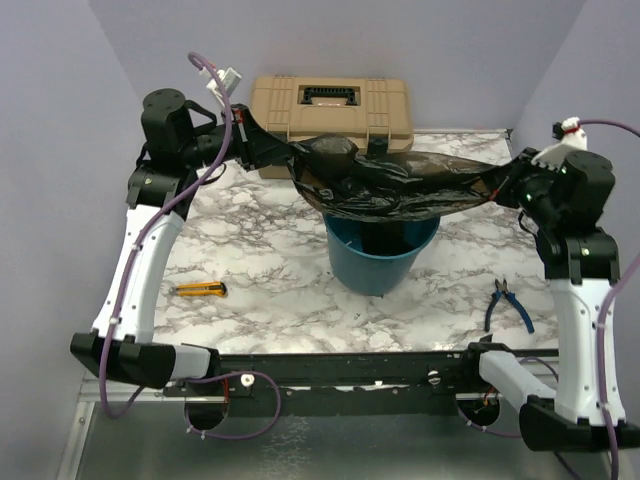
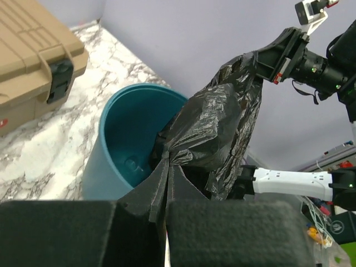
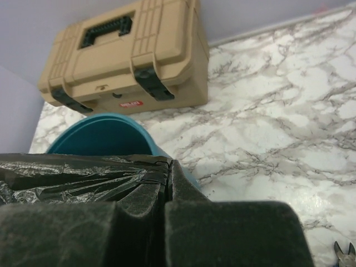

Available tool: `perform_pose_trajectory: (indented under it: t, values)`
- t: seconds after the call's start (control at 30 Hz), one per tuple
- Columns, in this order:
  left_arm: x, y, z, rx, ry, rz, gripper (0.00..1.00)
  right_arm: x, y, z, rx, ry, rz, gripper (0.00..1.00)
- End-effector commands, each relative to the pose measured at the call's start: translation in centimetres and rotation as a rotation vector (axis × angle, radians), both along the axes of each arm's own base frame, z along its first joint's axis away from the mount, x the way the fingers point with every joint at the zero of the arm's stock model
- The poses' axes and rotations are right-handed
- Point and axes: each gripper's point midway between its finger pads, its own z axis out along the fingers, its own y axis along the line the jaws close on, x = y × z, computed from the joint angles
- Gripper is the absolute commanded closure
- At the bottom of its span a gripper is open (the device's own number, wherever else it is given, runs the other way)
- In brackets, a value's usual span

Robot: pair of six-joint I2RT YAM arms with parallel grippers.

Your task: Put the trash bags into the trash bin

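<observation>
A glossy black trash bag (image 1: 395,185) hangs stretched between both grippers over the round teal trash bin (image 1: 378,265), and its sagging middle covers only part of the bin's mouth. My left gripper (image 1: 283,155) is shut on the bag's left end, and my right gripper (image 1: 503,185) is shut on its right end. In the left wrist view the left gripper (image 2: 167,167) pinches a bunched fold of the bag (image 2: 217,128) beside the bin's open top (image 2: 125,139). In the right wrist view the right gripper (image 3: 171,166) clamps the flat edge of the bag (image 3: 72,178) above the bin's rim (image 3: 105,125).
A tan toolbox (image 1: 330,105) with black latches stands behind the bin against the back wall. A yellow utility knife (image 1: 203,289) lies on the marble table at the front left. Blue-handled pliers (image 1: 510,305) lie at the front right.
</observation>
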Motion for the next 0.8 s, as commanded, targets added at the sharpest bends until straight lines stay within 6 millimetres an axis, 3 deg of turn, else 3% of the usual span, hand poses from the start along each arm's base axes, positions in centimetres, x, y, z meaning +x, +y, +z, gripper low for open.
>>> perform_pose_trajectory:
  t: [0.0,0.27,0.43,0.53,0.77]
  values:
    - [5.5,-0.1,-5.2,0.052,0.117,0.065,1.0,5.0,-0.6,-3.6,-0.015,0.082,-0.01,1.0]
    - [12.6,-0.3,-11.4,0.115,0.233,0.141,1.0,11.7,-0.6,-8.5,-0.004,0.189,0.022,0.99]
    - [14.4,0.0,-13.4,0.127,0.277,0.169,1.0,13.5,-0.6,-10.9,0.022,0.246,0.049,0.99]
    - [13.7,0.5,-16.0,0.146,0.34,0.165,1.0,13.0,-0.5,-13.0,0.028,0.297,0.062,1.0]
    - [8.8,1.9,-21.0,0.211,0.44,0.157,1.0,9.5,0.4,-17.1,0.035,0.383,0.114,0.99]
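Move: The bag is already stretched between both hands above the trash bin. From the left hand, the bin's middle lies about 19 cm right, 2 ahead and 33 below; the toolbox is 38 ahead and 8 right, the yellow knife 24 left and 2 back. From the right hand, the bin is some 17 cm left, 2 ahead and 26 below; the pliers lie 12 right and 6 back, on the table. Both hands, still pinching the stretched trash bag, swing down 15–20 cm and forward about 10, fingers tipping downward. ##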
